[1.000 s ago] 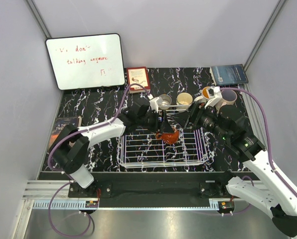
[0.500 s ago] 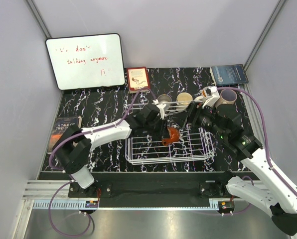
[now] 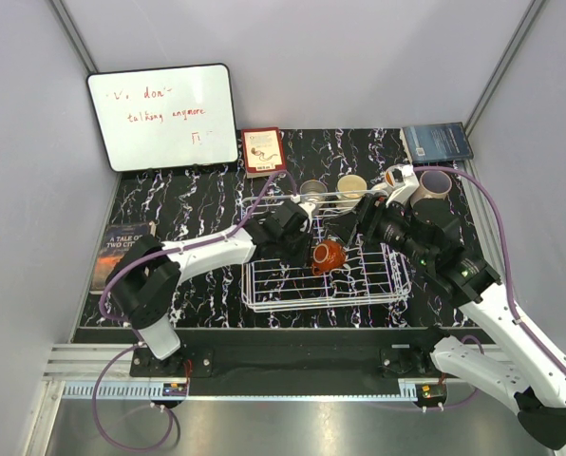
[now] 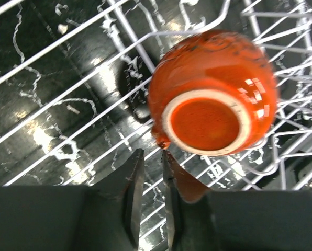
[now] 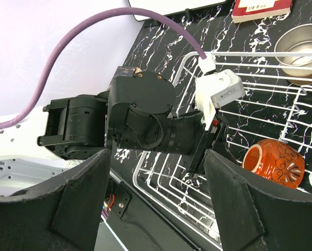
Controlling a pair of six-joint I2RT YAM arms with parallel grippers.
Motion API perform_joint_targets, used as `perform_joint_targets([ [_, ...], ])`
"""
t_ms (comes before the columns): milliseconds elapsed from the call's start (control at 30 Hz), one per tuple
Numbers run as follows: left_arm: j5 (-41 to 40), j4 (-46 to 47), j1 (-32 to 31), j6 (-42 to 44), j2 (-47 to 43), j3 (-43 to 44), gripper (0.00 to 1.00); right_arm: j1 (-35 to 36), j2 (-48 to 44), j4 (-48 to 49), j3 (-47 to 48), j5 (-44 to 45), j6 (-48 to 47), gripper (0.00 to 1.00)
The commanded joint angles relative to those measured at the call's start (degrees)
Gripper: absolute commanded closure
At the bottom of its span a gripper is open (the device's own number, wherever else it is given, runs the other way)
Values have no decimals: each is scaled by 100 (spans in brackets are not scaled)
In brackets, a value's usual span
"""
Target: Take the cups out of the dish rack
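Note:
A squat reddish-brown cup point(image 3: 328, 256) lies on its side inside the white wire dish rack point(image 3: 264, 299). In the left wrist view its round base point(image 4: 208, 123) faces the camera and its handle stub point(image 4: 160, 140) sits right at my fingertips. My left gripper point(image 3: 309, 249) point(image 4: 152, 154) is shut to a narrow slit, through which only rack wires show. I cannot tell whether it pinches the handle. My right gripper point(image 3: 364, 221) point(image 5: 156, 209) hangs open over the rack's right part, holding nothing. The right wrist view shows the same cup point(image 5: 274, 164).
Several more cups stand along the rack's far rim: a greyish one point(image 3: 313, 189), cream point(image 3: 351, 187), tan-brown point(image 3: 394, 177) and pinkish point(image 3: 437, 181). Books lie at the back point(image 3: 263, 150) point(image 3: 437, 142) and left point(image 3: 122, 245). A whiteboard point(image 3: 162, 116) leans behind.
My left gripper has closed from wide open and pushed right and nearer, close to the reddish-brown cup. The cup has turned on its side. The rack has shifted right. The right gripper stays open.

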Motion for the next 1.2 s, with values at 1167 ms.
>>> perform_joint_targets([
  [1167, 483, 2610, -89, 2396, -841, -1725, 52, 18, 86, -490, 226, -168, -240, 19],
])
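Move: The orange cup lies on its side in the rack, its middle about 6 cm right of the left hand, 1 cm ahead and 3 cm lower, with its handle right by the fingertips. From that hand the metal cup behind the rack is some 17 cm ahead and 2 cm right, the cream cup 17 cm ahead and 11 cm right, both about 4 cm lower. From the right hand, the orange cup is roughly 5 cm ahead, 4 cm left and 26 cm below. The orange cup's handle is left clear of the left fingers, which open from about a quarter to half while the hand backs off some 3 cm, back and to the left, sinking slightly. Still near the cup, the left hand turns roughly 25 degrees, partly clockwise, its fingers ending less steep. The wide-open right hand sinks about 2 cm late on. ##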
